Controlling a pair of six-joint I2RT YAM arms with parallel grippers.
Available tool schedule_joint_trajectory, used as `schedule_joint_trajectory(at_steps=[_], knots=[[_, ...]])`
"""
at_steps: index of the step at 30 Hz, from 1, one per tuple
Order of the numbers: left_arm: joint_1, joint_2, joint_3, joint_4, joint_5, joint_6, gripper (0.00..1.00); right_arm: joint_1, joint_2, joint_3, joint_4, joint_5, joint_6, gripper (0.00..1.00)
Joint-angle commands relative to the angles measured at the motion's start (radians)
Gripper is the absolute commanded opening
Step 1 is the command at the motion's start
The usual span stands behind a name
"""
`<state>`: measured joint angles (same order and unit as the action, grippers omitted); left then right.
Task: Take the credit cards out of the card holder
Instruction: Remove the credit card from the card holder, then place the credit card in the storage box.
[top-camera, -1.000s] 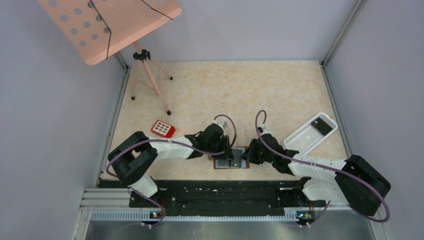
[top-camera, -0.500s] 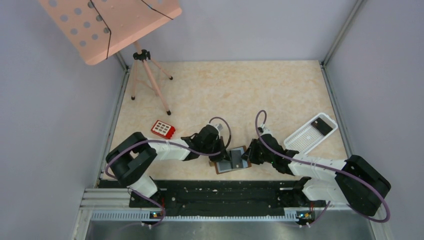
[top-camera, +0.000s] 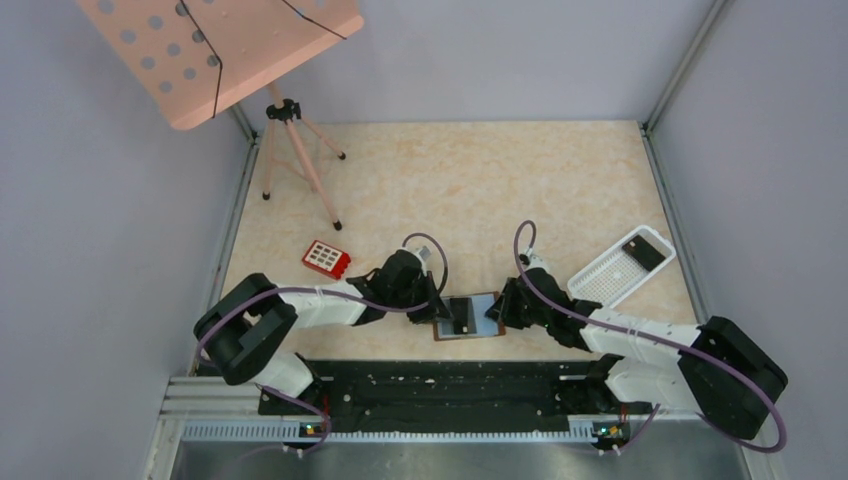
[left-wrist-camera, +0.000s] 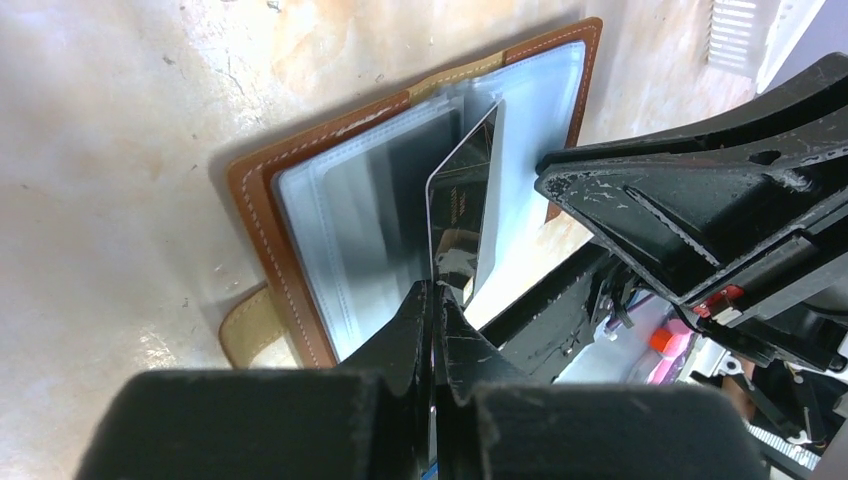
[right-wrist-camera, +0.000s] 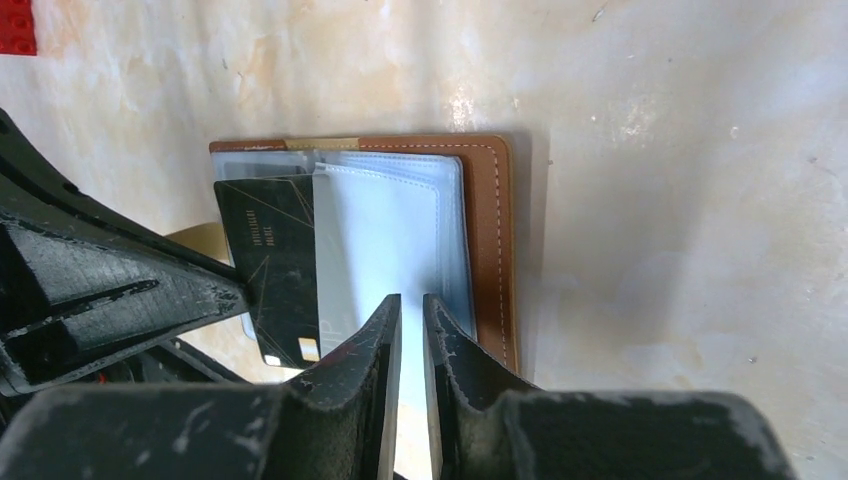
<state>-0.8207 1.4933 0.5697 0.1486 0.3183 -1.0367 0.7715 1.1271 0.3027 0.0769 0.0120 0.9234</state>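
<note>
The brown card holder (top-camera: 482, 328) lies open on the table near the front edge, its blue-grey sleeves up. My left gripper (top-camera: 441, 309) is shut on the near end of a black credit card (left-wrist-camera: 465, 195), which stands on edge, partly out of a sleeve. In the left wrist view the holder's brown rim (left-wrist-camera: 258, 225) and tan tab (left-wrist-camera: 248, 328) show to the left of the card. My right gripper (right-wrist-camera: 411, 303) rests on a pale sleeve page at the holder's (right-wrist-camera: 490, 230) right half. The same black card (right-wrist-camera: 282, 262) shows at the left in that view.
A red keypad-like block (top-camera: 326, 258) lies left of the arms. A white perforated tray (top-camera: 612, 275) holding a black item (top-camera: 645, 250) sits at the right. A pink perforated stand (top-camera: 215, 50) on a tripod (top-camera: 300, 165) stands at the back left.
My left gripper has shut on the black card and drawn back to the left with it. The holder shifted slightly. The right gripper stayed on the holder.
</note>
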Motion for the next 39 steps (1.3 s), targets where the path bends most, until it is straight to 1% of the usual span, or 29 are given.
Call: schedule_joint_trajectory(at_steps=[1,5,10,13,14,16,18,20,24,26,29,32,36,39], knots=[[0.005,-0.056,-0.008,-0.007,-0.023,0.051,0.00,-0.016,-0.028,0.046,-0.112,0.036,-0.070,0.15],[0.005,-0.083,-0.015,-0.021,-0.031,0.087,0.00,-0.030,-0.052,0.081,-0.107,0.014,-0.148,0.18],[0.005,-0.125,-0.046,0.032,-0.027,0.115,0.00,-0.073,-0.075,0.126,-0.066,-0.109,-0.264,0.25],[0.005,-0.138,-0.054,0.054,-0.020,0.149,0.00,-0.128,-0.086,0.145,-0.050,-0.167,-0.347,0.29],[0.005,-0.142,-0.056,0.058,-0.019,0.161,0.00,-0.158,-0.088,0.148,-0.030,-0.208,-0.374,0.31],[0.005,-0.150,-0.062,0.072,-0.010,0.190,0.00,-0.228,-0.082,0.146,0.042,-0.342,-0.413,0.37],[0.004,-0.162,-0.068,0.081,-0.004,0.213,0.00,-0.297,-0.042,0.155,0.111,-0.519,-0.437,0.44],[0.005,-0.176,-0.072,0.089,0.004,0.236,0.00,-0.343,0.031,0.194,0.126,-0.626,-0.465,0.47],[0.005,-0.201,-0.079,0.089,0.023,0.277,0.00,-0.364,0.181,0.269,0.126,-0.828,-0.541,0.49],[0.005,-0.210,-0.080,0.088,0.032,0.292,0.00,-0.364,0.263,0.299,0.158,-0.947,-0.556,0.50],[0.004,-0.214,-0.080,0.083,0.041,0.308,0.00,-0.364,0.357,0.334,0.190,-1.012,-0.564,0.51],[0.005,-0.216,-0.082,0.081,0.037,0.316,0.00,-0.362,0.419,0.356,0.217,-1.058,-0.567,0.53],[0.005,-0.210,-0.081,0.077,0.039,0.323,0.00,-0.336,0.481,0.373,0.261,-1.091,-0.586,0.61],[0.005,-0.204,-0.074,0.069,0.039,0.333,0.00,-0.302,0.521,0.383,0.294,-1.093,-0.606,0.63]])
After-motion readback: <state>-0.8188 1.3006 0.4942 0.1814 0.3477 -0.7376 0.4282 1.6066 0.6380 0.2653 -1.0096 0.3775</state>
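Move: The black credit card is already pinched by its left long edge in my left fingers, its middle about 3 cm to their right and 1 cm ahead. The open card holder's middle is some 5 cm right, 1 cm ahead and 2 cm below; its strap tab lies about 4 cm left, level with the hand and 3 cm below. From my right hand, whose tips are on the holder's right pocket, the card is roughly 6 cm left and 1 cm ahead, and the holder's middle 5 cm left, 1 cm ahead and 1 cm below. My left hand keeps its pinch and lifts the card about 3 cm, drifting a centimetre left and tipping back near 20 degrees. My right fingertips come off the pocket after a slight slide right; that hand rises and reaches forward, then swings left and slightly back over the holder's far edge, turning some 40 degrees counter-clockwise and opening wide towards the card. ##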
